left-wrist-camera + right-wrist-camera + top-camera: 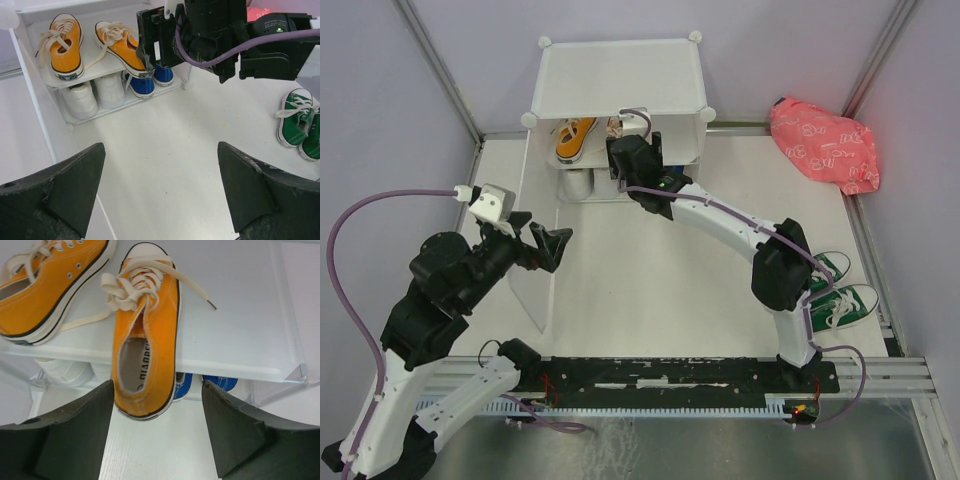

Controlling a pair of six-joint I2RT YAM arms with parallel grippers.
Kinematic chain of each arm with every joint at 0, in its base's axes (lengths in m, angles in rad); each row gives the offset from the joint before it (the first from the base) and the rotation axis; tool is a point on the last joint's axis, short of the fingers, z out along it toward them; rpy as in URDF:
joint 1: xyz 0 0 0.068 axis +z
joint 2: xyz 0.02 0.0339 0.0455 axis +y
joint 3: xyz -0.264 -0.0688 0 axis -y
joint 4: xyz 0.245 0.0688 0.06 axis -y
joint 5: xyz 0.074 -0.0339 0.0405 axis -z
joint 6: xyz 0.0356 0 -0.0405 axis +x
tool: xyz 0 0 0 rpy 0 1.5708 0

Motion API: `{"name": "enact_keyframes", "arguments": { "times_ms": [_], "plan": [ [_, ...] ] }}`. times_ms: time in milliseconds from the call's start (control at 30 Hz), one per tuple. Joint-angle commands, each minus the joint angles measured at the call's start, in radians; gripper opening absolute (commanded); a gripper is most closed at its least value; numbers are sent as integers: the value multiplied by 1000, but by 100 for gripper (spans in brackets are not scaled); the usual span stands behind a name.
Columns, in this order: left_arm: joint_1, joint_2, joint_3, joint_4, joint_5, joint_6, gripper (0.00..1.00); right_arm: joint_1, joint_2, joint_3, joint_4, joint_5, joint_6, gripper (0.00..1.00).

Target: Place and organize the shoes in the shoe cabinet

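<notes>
The shoe cabinet (620, 75) stands at the back of the table with its front open. Two orange shoes (145, 340) (45, 295) lie on its inner shelf (235, 355). The right one's heel hangs over the shelf's front edge. My right gripper (157, 390) is open at that heel, its fingers on either side and holding nothing. White shoes (80, 97) and blue shoes (142, 85) sit below the shelf. Two green shoes (840, 290) lie on the table at the right. My left gripper (552, 245) hovers open and empty in front of the cabinet.
A pink patterned bag (825, 145) lies at the back right. The cabinet's hinged front panel (535, 285) stands swung open toward the left arm. My right arm (740, 225) stretches from the near edge to the cabinet's opening.
</notes>
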Motion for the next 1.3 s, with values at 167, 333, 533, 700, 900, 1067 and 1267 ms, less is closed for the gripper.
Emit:
{"name": "enact_keyframes", "arguments": {
  "times_ms": [167, 333, 533, 700, 900, 1067, 1267],
  "plan": [
    [1, -7, 0, 50, -1, 52, 99, -85, 48, -15, 110, -179, 28, 72],
    [2, -3, -4, 49, -4, 57, 99, -90, 76, -6, 114, -218, 30, 64],
    [2, -3, -7, 50, -6, 60, 99, -91, 89, -29, 112, -223, 70, 20],
    [1, 2, -3, 50, -4, 57, 99, -90, 115, 21, 163, -205, 134, 2],
    [2, 2, 2, 50, -7, 51, 99, -90, 244, 255, 191, -173, 162, 2],
    [2, 1, 0, 44, -16, 53, 99, -89, 391, 460, 159, -218, 177, 2],
    [2, -1, -8, 42, -22, 58, 99, -90, 464, 528, 208, -354, 128, 2]
  ]
}}
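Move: The right hand, open, faces the heel of the right orange shoe, which juts out over the upper shelf's edge; the shoe's middle lies about 11 cm ahead, 2 cm left and 3 cm below. The other orange shoe is roughly 14 cm ahead and 15 cm left, at a similar height. The blue shoes sit on the shelf below, some 10 cm ahead, 6 cm right and 17 cm down. From the left hand, the right orange shoe is about 37 cm ahead, 21 cm right and 15 cm lower. Forward about 3 cm and down nearly 4, the right hand comes in at the heel of the right orange shoe and shuts its fingers there almost fully. It then drives forward and left about 8 cm into the cabinet's upper bay, pushing the shoe deeper and towards its mate, while the hand rolls some 10 degrees, left side rising. ##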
